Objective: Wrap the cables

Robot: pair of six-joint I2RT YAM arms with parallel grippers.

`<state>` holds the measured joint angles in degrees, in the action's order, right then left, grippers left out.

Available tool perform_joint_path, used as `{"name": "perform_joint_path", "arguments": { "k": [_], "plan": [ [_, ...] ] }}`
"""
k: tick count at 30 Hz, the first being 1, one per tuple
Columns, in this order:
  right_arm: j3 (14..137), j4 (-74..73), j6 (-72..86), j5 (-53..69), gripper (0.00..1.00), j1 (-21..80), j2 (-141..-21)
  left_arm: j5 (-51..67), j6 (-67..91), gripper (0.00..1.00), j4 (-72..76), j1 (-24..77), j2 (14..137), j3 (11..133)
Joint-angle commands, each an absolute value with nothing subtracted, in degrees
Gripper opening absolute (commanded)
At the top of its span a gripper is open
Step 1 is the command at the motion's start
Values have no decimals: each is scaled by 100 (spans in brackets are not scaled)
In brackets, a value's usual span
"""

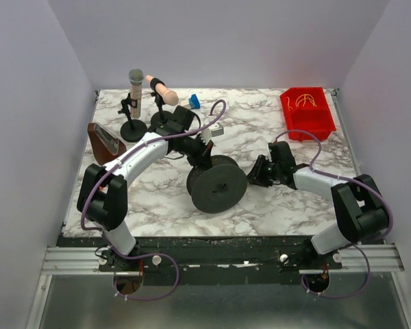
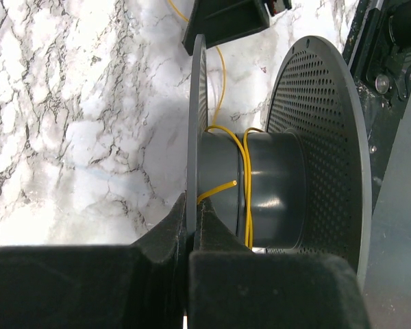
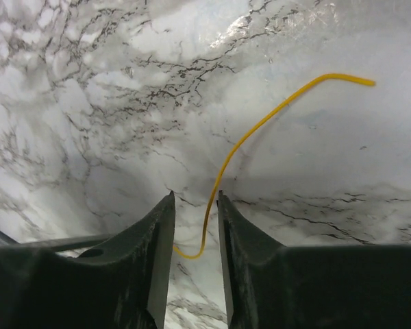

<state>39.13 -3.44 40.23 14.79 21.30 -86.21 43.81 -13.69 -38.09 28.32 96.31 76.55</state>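
A dark grey spool (image 1: 217,186) lies mid-table. My left gripper (image 1: 204,159) is shut on the spool's thin flange (image 2: 194,123), which stands pinched between the fingers (image 2: 192,229). A thin yellow cable (image 2: 247,192) runs a few turns round the hub; its free end sticks out near the flange, and a strand leads off across the table. My right gripper (image 1: 257,175) sits low on the table right of the spool. Its jaws stand a little apart, and a loose yellow cable (image 3: 260,127) passes between them (image 3: 195,199) unpinched. More yellow cables (image 1: 305,101) lie in the red bin.
The red bin (image 1: 323,120) stands at the back right. Two microphones on stands (image 1: 135,88) (image 1: 162,90), a blue block (image 1: 194,101) and a brown case (image 1: 104,142) stand at the back left. White walls enclose the table.
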Motion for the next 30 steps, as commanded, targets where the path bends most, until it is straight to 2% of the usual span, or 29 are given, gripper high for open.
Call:
{"name": "perform_joint_path", "arguments": {
  "k": [1,5,14,19,28,30],
  "plan": [
    [3850,140,4201,1548,30,2145,-8807,4017,-1644,0,-3744,2830,9492,7550],
    [3779,272,4140,1459,1,2092,-8763,4043,-1644,0,-3727,2830,9431,7462],
    [4052,1089,2981,1731,1,2215,-7806,4280,-1398,0,-3639,2821,9773,7418],
    [3806,1870,2655,2170,1,2259,-7445,4552,-1318,0,-3603,2821,10159,7637],
    [3682,2575,2488,2794,1,2294,-7488,4816,-1309,0,-3796,2804,11179,8410],
    [3901,2584,2269,3354,1,2294,-7759,4930,-1415,0,-3998,2804,11494,8691]
  ]
}}
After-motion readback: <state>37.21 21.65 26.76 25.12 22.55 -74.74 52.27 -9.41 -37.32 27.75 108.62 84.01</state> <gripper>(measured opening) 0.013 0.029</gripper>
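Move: The yellow cable's loose stretch runs between the right hand's open fingertips, about 1 cm ahead and 1 cm below its hand point. From that hand the spool's middle is some 10 cm to the left, level fore and aft and about 5 cm higher; the red bin is roughly 21 cm ahead and 17 cm right. The left hand, gripping the spool's flange, has that cable about 12 cm right, 6 cm back and 12 cm down. The right fingers pinch the yellow cable and lift it some 13 cm; the left carries the held spool rightward. ##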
